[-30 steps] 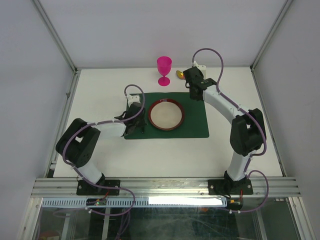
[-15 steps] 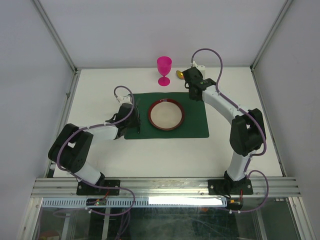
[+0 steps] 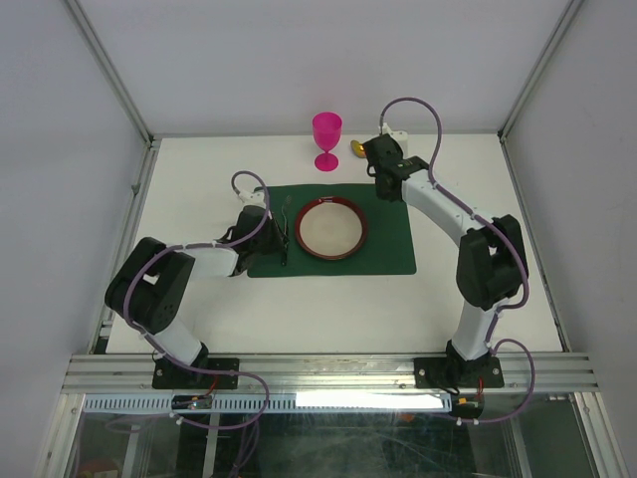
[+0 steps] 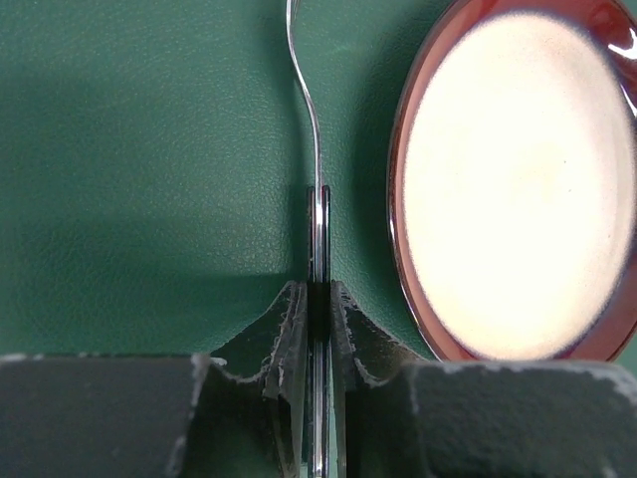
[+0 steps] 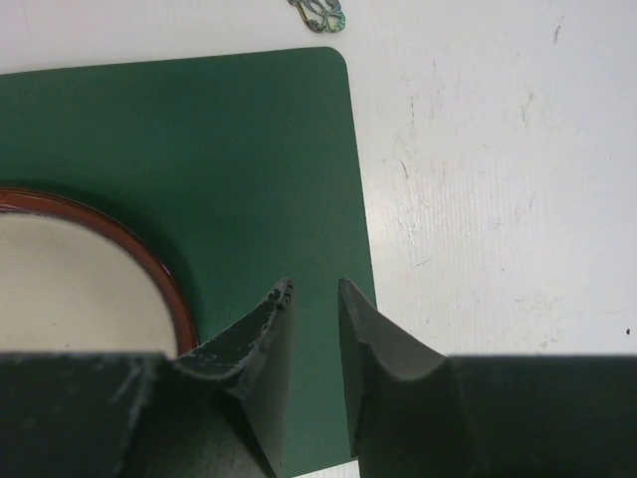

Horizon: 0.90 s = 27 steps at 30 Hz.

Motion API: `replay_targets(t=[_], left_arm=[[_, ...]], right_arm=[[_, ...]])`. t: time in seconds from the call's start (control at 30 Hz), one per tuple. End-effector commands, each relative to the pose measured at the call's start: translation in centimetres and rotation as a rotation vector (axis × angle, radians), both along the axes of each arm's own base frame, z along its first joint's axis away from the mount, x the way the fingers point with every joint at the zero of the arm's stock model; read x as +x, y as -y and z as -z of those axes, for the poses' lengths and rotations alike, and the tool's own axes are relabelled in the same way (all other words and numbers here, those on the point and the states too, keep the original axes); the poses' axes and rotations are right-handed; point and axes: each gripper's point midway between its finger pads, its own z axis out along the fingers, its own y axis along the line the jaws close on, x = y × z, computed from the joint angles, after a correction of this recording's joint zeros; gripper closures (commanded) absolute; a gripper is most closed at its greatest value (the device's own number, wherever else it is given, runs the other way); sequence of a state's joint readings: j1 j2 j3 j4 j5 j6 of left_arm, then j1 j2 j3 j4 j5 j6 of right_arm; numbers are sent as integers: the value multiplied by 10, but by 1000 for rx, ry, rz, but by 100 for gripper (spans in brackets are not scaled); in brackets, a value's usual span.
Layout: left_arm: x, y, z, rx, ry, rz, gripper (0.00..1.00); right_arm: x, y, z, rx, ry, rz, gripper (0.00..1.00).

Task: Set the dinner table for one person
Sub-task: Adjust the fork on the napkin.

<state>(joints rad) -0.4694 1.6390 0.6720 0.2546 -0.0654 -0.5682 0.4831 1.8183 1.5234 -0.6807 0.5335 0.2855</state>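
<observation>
The white dinner table (image 3: 199,179) carries a dark green placemat (image 3: 388,239) with a red-rimmed cream plate (image 3: 330,229) on it. My left gripper (image 4: 318,289) is shut on the thin handle of a metal utensil (image 4: 317,169). The utensil runs along the mat just left of the plate (image 4: 518,189); its head shows from above. From above, the utensil (image 3: 284,234) shows as a dark line beside my left gripper (image 3: 282,247). My right gripper (image 5: 314,284) hangs open over the mat's right edge (image 5: 199,129), holding nothing.
A pink goblet (image 3: 326,139) stands on the table beyond the mat's far edge. A small gold piece (image 3: 356,147) lies right of it, behind my right gripper (image 3: 386,184). A small metallic item (image 5: 317,12) lies off the mat's corner. Frame rails edge the table.
My left arm pulled back to the left, then shifted slightly right; the utensil now shows on the mat beside the plate. The right arm has not moved.
</observation>
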Motion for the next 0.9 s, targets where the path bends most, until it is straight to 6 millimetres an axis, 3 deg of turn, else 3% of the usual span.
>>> replay_targets(t=[0.0, 0.13, 0.27, 0.43, 0.6, 0.87], left_arm=[[14, 14, -20, -66, 60, 36, 85], [14, 10, -23, -52, 66, 22, 71], [14, 2, -28, -18, 77, -1, 66], [15, -9, -34, 19, 92, -38, 65], [17, -7, -51, -2, 129, -35, 66], [19, 2, -38, -13, 82, -9, 67]], right_arm=[[6, -5, -2, 2, 22, -9, 73], [6, -5, -1, 1, 19, -10, 73], [6, -5, 1, 2, 15, -10, 73], [7, -6, -1, 4, 20, -10, 73], [7, -4, -2, 1, 21, -8, 73], [7, -5, -2, -1, 23, -9, 73]])
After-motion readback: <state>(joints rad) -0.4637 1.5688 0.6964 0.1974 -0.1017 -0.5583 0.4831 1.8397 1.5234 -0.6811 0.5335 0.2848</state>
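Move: The left gripper still pinches the fork's handle down at the napkin, with the fork's middle some 3 cm ahead of the fingertips and level with them left to right. The plate's middle lies about 10 cm to the right and 4 cm farther out; the pink goblet's foot is roughly 22 cm ahead and 9 cm right. From the right hand, the fork is about 22 cm to the left, 5 cm back and 13 cm below. Hold the left gripper low in place and open its fingers to about a third, so that they let go of the fork's handle on both sides. Then ease the gripper under 1 cm to the left and lift it about 2.5 cm straight up off the napkin, fingers staying open and wrist nearly unchanged. ##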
